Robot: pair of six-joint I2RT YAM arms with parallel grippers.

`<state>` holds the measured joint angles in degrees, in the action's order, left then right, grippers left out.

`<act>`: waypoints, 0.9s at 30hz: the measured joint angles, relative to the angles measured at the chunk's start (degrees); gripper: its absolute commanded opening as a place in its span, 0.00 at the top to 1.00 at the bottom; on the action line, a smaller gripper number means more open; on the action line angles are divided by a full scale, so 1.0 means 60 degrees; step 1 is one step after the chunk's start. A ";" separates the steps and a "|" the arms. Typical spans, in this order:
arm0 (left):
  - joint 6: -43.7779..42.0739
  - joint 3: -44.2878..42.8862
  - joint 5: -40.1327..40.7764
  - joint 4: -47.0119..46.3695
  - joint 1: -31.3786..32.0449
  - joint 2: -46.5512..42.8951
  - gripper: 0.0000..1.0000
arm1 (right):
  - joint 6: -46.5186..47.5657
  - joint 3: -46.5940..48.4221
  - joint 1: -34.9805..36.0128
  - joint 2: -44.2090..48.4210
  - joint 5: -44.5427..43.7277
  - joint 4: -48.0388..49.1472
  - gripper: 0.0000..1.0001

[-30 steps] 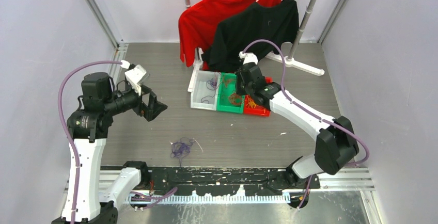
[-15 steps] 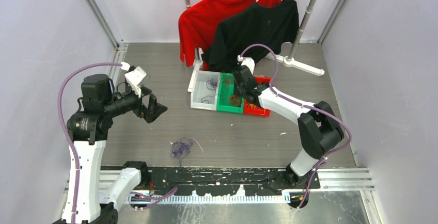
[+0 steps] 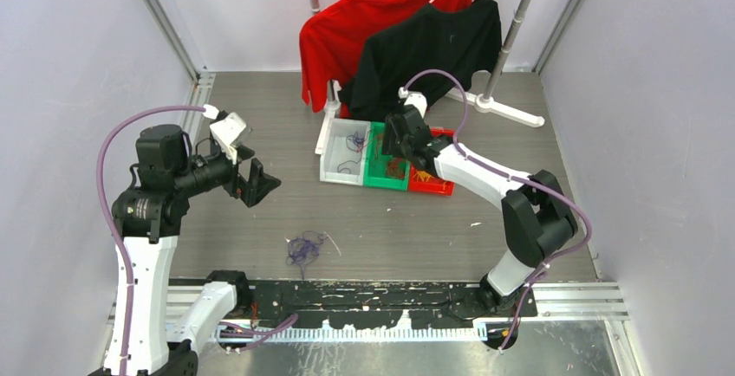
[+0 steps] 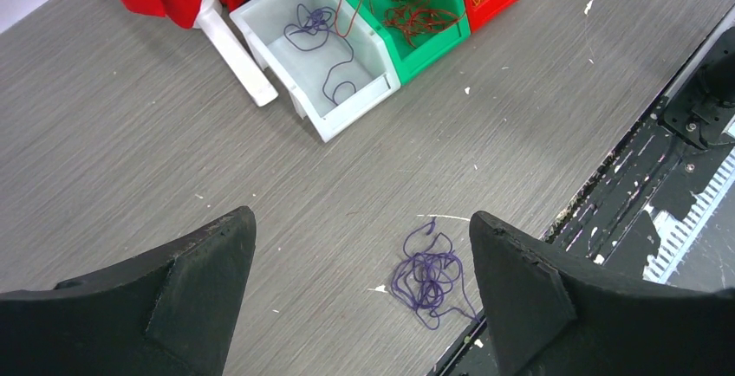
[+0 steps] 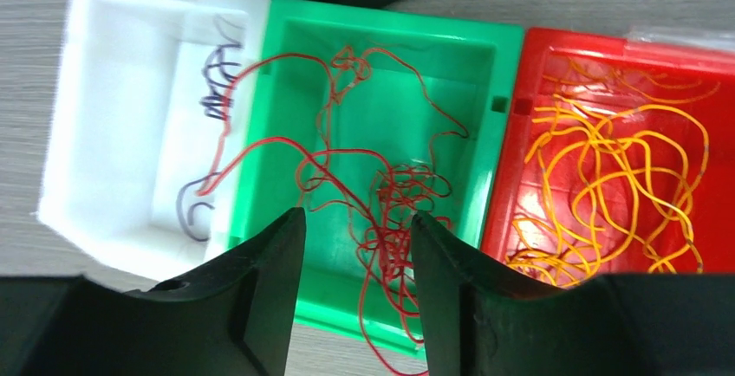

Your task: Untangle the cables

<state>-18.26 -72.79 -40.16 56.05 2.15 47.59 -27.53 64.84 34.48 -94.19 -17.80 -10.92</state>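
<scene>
A loose tangle of purple cables (image 3: 303, 247) lies on the table near the front; in the left wrist view it (image 4: 429, 272) sits below and between my fingers. My left gripper (image 3: 256, 182) (image 4: 362, 216) is open and empty, high above the table. My right gripper (image 3: 394, 146) (image 5: 357, 216) is open, hovering over the green bin (image 5: 381, 29), with nothing held. Dark red cables (image 5: 390, 194) lie in that bin, and one strand drapes over into the white bin (image 5: 87, 90), which holds purple cables (image 5: 217, 73). Yellow-orange cables (image 5: 615, 177) fill the red bin (image 5: 607, 42).
The three bins stand side by side at the table's middle back (image 3: 347, 172). A red shirt (image 3: 334, 29) and a black shirt (image 3: 433, 42) hang on a rack behind them, its white foot (image 3: 511, 113) on the table. A black rail (image 3: 373, 298) runs along the near edge.
My right gripper has moved left, from over the red bin to over the green bin, and its arm has folded in. The left arm has hardly moved.
</scene>
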 measured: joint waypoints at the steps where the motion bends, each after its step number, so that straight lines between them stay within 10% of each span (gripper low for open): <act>1: 0.0000 0.0000 0.0000 0.0000 0.0000 0.0004 0.07 | 0.0022 0.0047 0.0000 0.0062 0.0084 -0.0018 0.45; 27: -0.0087 0.0000 0.0011 -0.0004 0.0000 -0.0080 0.07 | 0.0051 0.3082 0.1413 -0.2095 -0.0535 -0.1978 0.51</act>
<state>-18.79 -72.79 -40.10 56.03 2.15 47.11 -27.22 83.33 42.96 -106.76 -21.02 -22.79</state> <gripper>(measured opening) 0.932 0.486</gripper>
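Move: The red cable's stray loop, draped over the divider into the white box, lies about 6 cm left of my right hand, 2 cm ahead and 3 cm lower. The red tangle in the green box sits nearly straight beneath, some 9 cm down; the purple cable in the white box is about 8 cm left, 3 cm ahead. For my left hand, the loop is roughly 20 cm ahead, 17 cm right and well below. I hop my right hand off the dropped red tangle in an arc: up about 7 cm and left nearly 10 cm, swinging the wrist some 10 degrees counter-clockwise. Then I sink back to the starting height, easing a little right and undoing part of the turn. My fingers stay half open as they come down over the white-green divider towards the stray red loop. ##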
